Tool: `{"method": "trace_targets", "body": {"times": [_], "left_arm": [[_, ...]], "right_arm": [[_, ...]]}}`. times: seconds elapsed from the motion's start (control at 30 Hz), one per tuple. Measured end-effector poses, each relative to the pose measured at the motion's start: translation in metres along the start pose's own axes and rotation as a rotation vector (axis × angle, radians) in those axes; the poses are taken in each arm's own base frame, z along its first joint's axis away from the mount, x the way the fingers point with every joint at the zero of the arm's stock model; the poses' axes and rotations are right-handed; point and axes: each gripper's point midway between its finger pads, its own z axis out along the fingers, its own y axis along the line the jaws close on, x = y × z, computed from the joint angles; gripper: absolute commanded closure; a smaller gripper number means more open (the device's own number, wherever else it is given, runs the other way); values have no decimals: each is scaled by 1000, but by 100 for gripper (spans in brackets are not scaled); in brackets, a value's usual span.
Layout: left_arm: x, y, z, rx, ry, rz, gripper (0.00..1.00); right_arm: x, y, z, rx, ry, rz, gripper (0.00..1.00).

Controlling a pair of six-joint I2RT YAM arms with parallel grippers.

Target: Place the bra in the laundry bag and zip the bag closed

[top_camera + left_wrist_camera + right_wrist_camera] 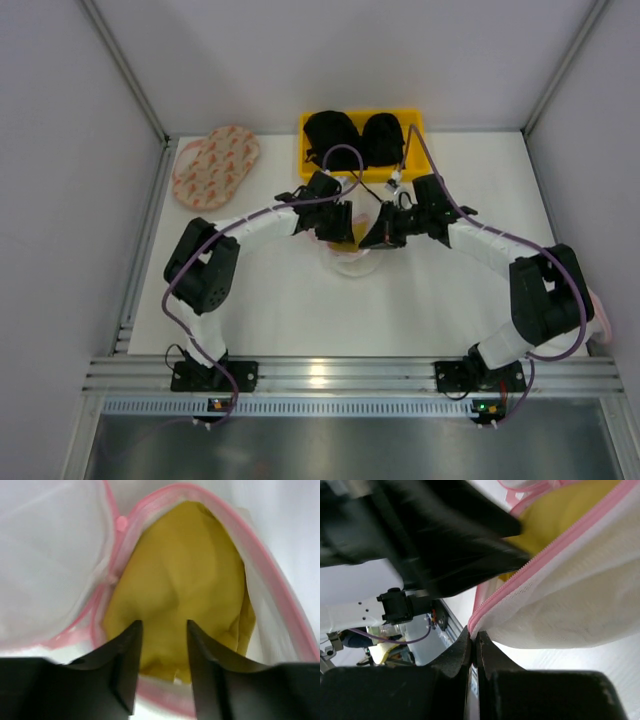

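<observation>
The mustard-yellow bra (180,585) lies inside the white mesh laundry bag (50,555), whose pink zip rim (265,565) stands open around it. My left gripper (164,630) is open, its fingers just over the bra at the bag's mouth. My right gripper (474,636) is shut on the bag's pink rim edge (530,575) and holds it up. In the top view both grippers meet over the bag (352,262) at the table's middle, with a bit of yellow (347,241) showing between them.
A yellow bin (362,142) with black bras stands at the back centre. A larger oval pinkish bag (215,165) with orange-red marks lies at the back left. Grey walls close in both sides.
</observation>
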Motion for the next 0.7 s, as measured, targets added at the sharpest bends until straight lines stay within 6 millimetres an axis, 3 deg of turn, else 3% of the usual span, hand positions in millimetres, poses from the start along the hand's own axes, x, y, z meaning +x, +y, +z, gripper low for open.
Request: {"method": "trace_targets", "body": {"times": [0.1,0.2,0.3,0.37,0.47,0.7], "left_arm": [[0,2,-47,7,-39,49,39],[-25,9,-113,17,-176,76,26],[-61,34,-176,-13,-364,58,24],[-76,58,-199,-60,-435,25,24],[-78,92,-192,-128,-423,-28,24],[-35,142,-110,-203,-172,-105,30]], "right_arm": [[-2,-3,-2,4,-5,-10,100],[-5,-9,-6,14,-15,-25,100],[-6,-17,-10,30,-15,-42,100],[-3,-23,-12,47,-5,-56,100],[3,-33,-15,79,19,-83,100],[12,-54,-19,149,56,-133,100]]}}
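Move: The left hand's half-open fingers are over the yellow bra in the laundry bag, with the bra's middle about 3 cm below and 1 cm to the right. The bag's round flap lies roughly 9 cm left of that hand, 1 cm ahead and 5 cm below; the yellow crate is some 25 cm ahead and 3 cm right. The right hand pinches the bag's zipper edge; from it the bra is about 4 cm left, 1 cm ahead and 7 cm below. The left hand comes up and away from the bra, swinging some 17 cm left in an arc across the flap while its fingers open wide, then sinks steeply towards the table by the flap's left edge, ending a little higher than it began and turned slightly counter-clockwise. Meanwhile the right hand keeps its pinch on the zipper edge and draws it about 5 cm to the right and nearly as far down, its wrist rolling a little so that its left side drops. ##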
